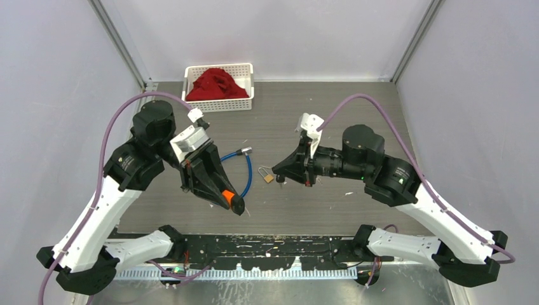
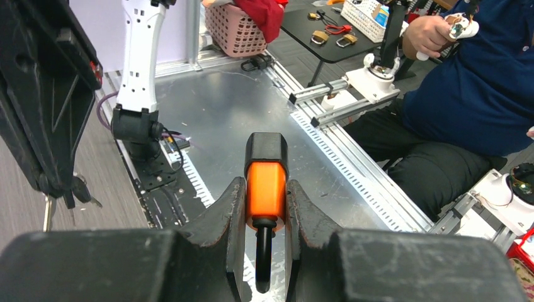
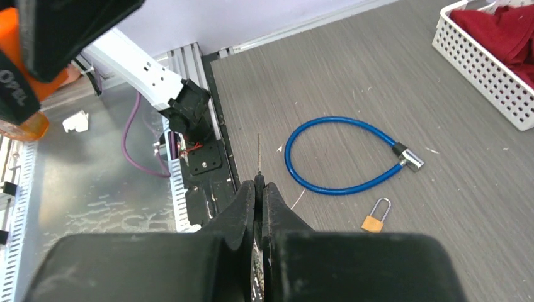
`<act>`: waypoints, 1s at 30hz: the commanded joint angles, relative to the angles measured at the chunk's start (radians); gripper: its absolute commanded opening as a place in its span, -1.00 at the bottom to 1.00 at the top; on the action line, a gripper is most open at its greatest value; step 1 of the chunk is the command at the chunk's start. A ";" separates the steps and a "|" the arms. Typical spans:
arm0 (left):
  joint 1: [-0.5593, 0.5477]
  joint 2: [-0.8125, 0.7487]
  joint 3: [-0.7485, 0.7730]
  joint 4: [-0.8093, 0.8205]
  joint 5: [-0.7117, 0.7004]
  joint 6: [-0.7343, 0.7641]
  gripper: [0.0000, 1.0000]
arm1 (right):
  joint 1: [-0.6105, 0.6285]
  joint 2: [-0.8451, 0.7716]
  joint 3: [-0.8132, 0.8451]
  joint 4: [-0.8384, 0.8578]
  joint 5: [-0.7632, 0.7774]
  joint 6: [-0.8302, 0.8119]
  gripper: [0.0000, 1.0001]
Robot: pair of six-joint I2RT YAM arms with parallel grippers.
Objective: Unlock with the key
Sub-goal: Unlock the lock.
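My left gripper is shut on an orange lock with a black cap and a black shackle, held above the table's near edge. My right gripper is shut on a key, whose thin blade sticks out edge-on past the fingertips. The key points toward the left gripper, and the two are a hand's width apart. In the left wrist view the right gripper's dark fingers stand at the left with the key at their tip. In the right wrist view the orange lock shows at the upper left.
A blue cable lock and a small brass padlock lie on the table between the arms. A white basket with a red cloth stands at the back. A seated person is beyond the table's near edge.
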 commanded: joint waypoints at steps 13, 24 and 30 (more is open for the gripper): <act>0.192 -0.020 -0.132 0.365 0.164 -0.175 -1.00 | 0.001 0.054 0.104 0.000 -0.012 0.005 -0.99; 0.438 0.039 -0.187 0.538 0.164 -0.162 -1.00 | 0.000 0.167 0.191 -0.011 -0.050 -0.042 -0.99; 0.442 0.047 -0.214 0.546 0.164 -0.155 -1.00 | -0.002 0.256 0.253 0.009 -0.043 -0.079 -0.99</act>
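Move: The left hand, gripping the black-and-orange lock, has the key it is headed for about 9 cm ahead, 12 cm to its right and slightly lower. From the right hand, which holds that key, the lock is roughly 8 cm back, 11 cm to the left and a little higher. Down on the table nearly 40 cm below, the brass padlock lies some 12 cm ahead and 4 cm left of the right hand, the blue cable about 10 cm ahead and 18 cm left. After a short hold, the left hand sweeps the lock forward about 14 cm and sinks a little, swinging some 25 degrees counter-clockwise so that the keyhole end comes round to face the right hand, then all but stops. Meanwhile the right hand, its fingers still shut on the key, eases about 4 cm left and some 2 cm forward towards the lock, the key's blade leading; both grips stay as they are. ##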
